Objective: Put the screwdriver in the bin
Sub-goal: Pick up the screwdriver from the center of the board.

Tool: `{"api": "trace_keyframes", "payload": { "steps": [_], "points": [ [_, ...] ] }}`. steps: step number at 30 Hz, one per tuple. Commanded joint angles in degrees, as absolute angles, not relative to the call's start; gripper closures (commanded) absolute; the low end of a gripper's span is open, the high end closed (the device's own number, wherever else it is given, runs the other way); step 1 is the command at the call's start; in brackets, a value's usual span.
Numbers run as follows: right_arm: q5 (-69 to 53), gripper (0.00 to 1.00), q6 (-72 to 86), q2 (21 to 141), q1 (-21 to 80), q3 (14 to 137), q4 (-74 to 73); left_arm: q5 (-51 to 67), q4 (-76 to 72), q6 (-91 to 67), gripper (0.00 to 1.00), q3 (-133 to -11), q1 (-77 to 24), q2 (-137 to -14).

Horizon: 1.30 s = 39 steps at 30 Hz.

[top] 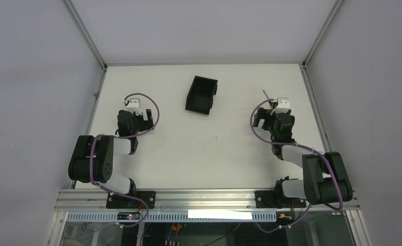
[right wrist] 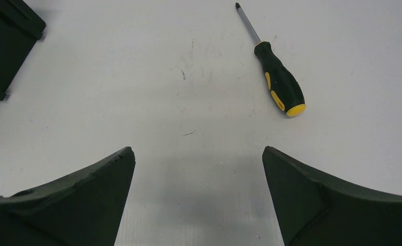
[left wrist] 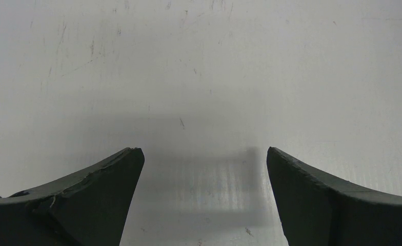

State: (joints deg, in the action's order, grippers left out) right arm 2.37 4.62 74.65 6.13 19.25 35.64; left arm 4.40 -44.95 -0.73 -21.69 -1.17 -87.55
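Observation:
The screwdriver [right wrist: 280, 84] lies flat on the white table, black handle with a yellow end nearest me and its thin shaft pointing away. My right gripper [right wrist: 199, 151] stands open and empty, a short way back and to the left of the handle. From above only the shaft tip [top: 266, 95] shows past the right wrist. The black bin [top: 202, 95] sits open-topped at the far middle of the table, and its corner [right wrist: 4, 46] shows at the upper left of the right wrist view. My left gripper [left wrist: 204, 154] is open over bare table.
The table [top: 214, 148] is walled by metal frame rails on the left [top: 94, 107] and right [top: 314, 107]. Both arm bases [top: 132, 197] are bolted at the near edge. The left arm [top: 94, 159] is folded at the table's left side.

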Motion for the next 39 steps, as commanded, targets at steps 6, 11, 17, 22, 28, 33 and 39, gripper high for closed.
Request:
{"api": "trace_keyframes", "payload": {
  "steps": [6,11,17,22,28,33,39],
  "points": [
    [4.06,0.01,4.46,70.55,6.22,24.73,27.76,3.23,-46.58,-0.97,0.01,-21.71,-1.63,-86.4],
    [5.44,0.01,4.31,66.96,6.17,33.71,13.73,3.2,-46.55,-0.97,0.01,-21.71,-1.67,-86.39],
    [5.09,0.01,2.52,64.79,6.23,45.8,1.83,3.25,-46.58,-0.97,0.01,-21.71,-1.67,-86.4],
    [4.0,0.01,1.49,65.35,6.24,57.85,-9.02,3.25,-46.58,-0.97,0.01,-21.71,-1.67,-86.37],
    [4.05,0.01,0.4,66.71,6.23,70.74,-17.8,3.23,-46.58,-0.97,0.01,-21.71,-1.67,-86.4],
    [6.24,0.01,0.37,67.24,6.19,78.5,-20.78,3.25,-46.58,-0.97,0.01,-21.71,-1.67,-86.39],
    [7.88,0.01,0.61,68.44,6.21,86.18,-24.7,3.19,-46.64,-0.97,0.01,-21.71,-1.67,-86.4]
  ]
}}
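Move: The screwdriver lies on the board about 13 cm ahead of the right hand and 5 cm to its right, some 5 cm below, with its yellow-tipped handle end nearest. The bin stands roughly 34 cm to the right hand's left and 17 cm ahead of it. From the idle left hand, the screwdriver lies about 71 cm to the right and 11 cm ahead, slightly below. Nearly straight up goes the empty right hand, climbing about 30 cm off the board and away from the screwdriver after a brief start almost in place. It edges some 3 cm forward in the first half of the climb, and the fingers, wide open throughout, tip upward about 10 degrees. It touches nothing. ##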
